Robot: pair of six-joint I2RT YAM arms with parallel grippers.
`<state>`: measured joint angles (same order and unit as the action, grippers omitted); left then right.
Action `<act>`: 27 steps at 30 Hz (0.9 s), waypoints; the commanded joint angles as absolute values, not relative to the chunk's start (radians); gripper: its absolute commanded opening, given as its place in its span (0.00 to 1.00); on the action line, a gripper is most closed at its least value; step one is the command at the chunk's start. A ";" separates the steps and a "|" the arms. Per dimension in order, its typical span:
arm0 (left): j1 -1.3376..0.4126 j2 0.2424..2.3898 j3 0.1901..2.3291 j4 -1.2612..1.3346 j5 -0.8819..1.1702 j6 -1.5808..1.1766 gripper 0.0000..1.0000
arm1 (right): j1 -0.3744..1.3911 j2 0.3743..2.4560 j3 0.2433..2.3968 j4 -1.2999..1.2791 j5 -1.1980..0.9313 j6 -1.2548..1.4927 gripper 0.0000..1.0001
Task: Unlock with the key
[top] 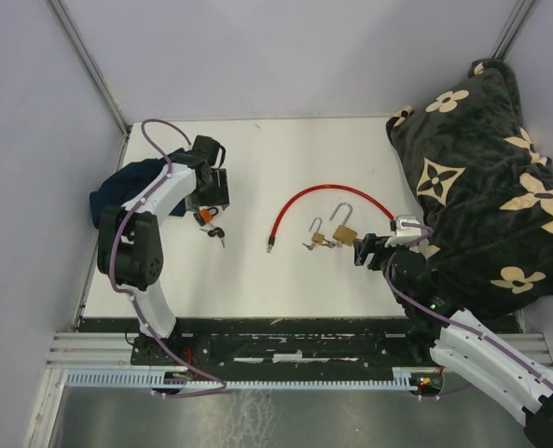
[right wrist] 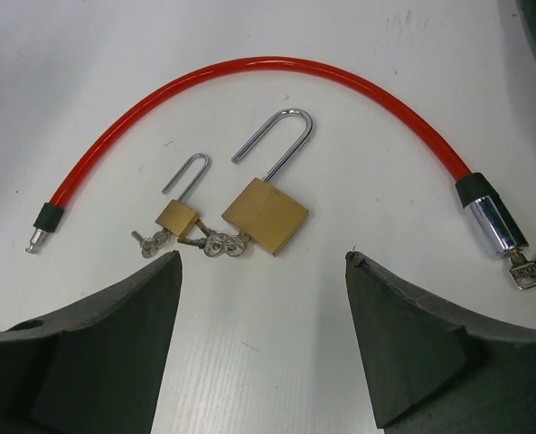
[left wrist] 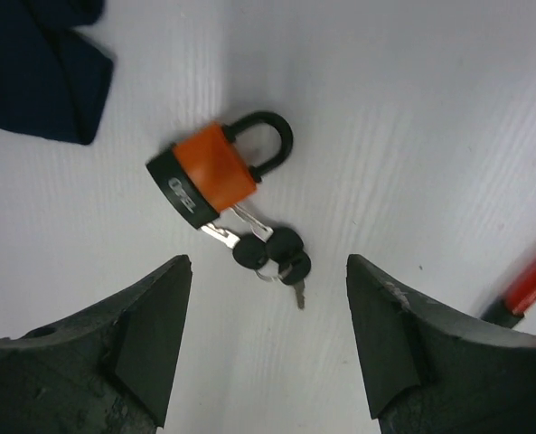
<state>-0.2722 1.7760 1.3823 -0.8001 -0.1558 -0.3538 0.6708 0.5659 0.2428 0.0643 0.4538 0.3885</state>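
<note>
An orange padlock (left wrist: 215,170) with a black shackle, which looks shut, lies flat on the white table. A bunch of black-headed keys (left wrist: 272,253) lies at its base, one blade touching the lock body. My left gripper (left wrist: 268,271) hangs open just above and behind the keys, holding nothing. In the top view the padlock (top: 205,216) and keys (top: 217,231) sit right below the left gripper (top: 207,201). My right gripper (right wrist: 262,258) is open and empty, a little short of two brass padlocks.
The small brass padlock (right wrist: 177,217) and large one (right wrist: 266,215) have raised shackles and keys in them. A red cable lock (right wrist: 249,70) arcs behind them. A dark blue cloth (top: 117,191) lies far left, a flowered black blanket (top: 481,177) at the right.
</note>
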 commanded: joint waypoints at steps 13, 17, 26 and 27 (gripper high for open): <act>-0.165 2.093 1.631 -0.827 -0.061 -0.124 0.77 | 0.668 0.630 0.256 0.124 0.398 0.392 0.81; -0.164 2.087 1.598 -0.828 -0.039 -0.126 0.76 | 0.667 0.657 0.266 0.122 0.391 0.395 0.80; -0.164 2.003 1.514 -0.857 -0.097 -0.204 0.71 | 0.668 0.689 0.267 0.138 0.377 0.404 0.80; -0.164 1.998 1.512 -0.856 -0.091 -0.208 0.71 | 0.668 0.689 0.267 0.139 0.376 0.404 0.80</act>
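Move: The orange padlock lies about 4 cm ahead of the left hand, 3 cm to its left and 8 cm below. Its black-headed keys are on the table almost straight under the hand. The dark blue cloth lies about 10 cm ahead and 20 cm left; the red cable's near end is some 4 cm back and 14 cm right. From the right hand the orange padlock is roughly 19 cm ahead, 44 cm left and 13 cm below. Left sinks 7 cm, open, reaching forward-left, then back about 2.5 cm, straddling the orange padlock; right sinks 3 cm. ##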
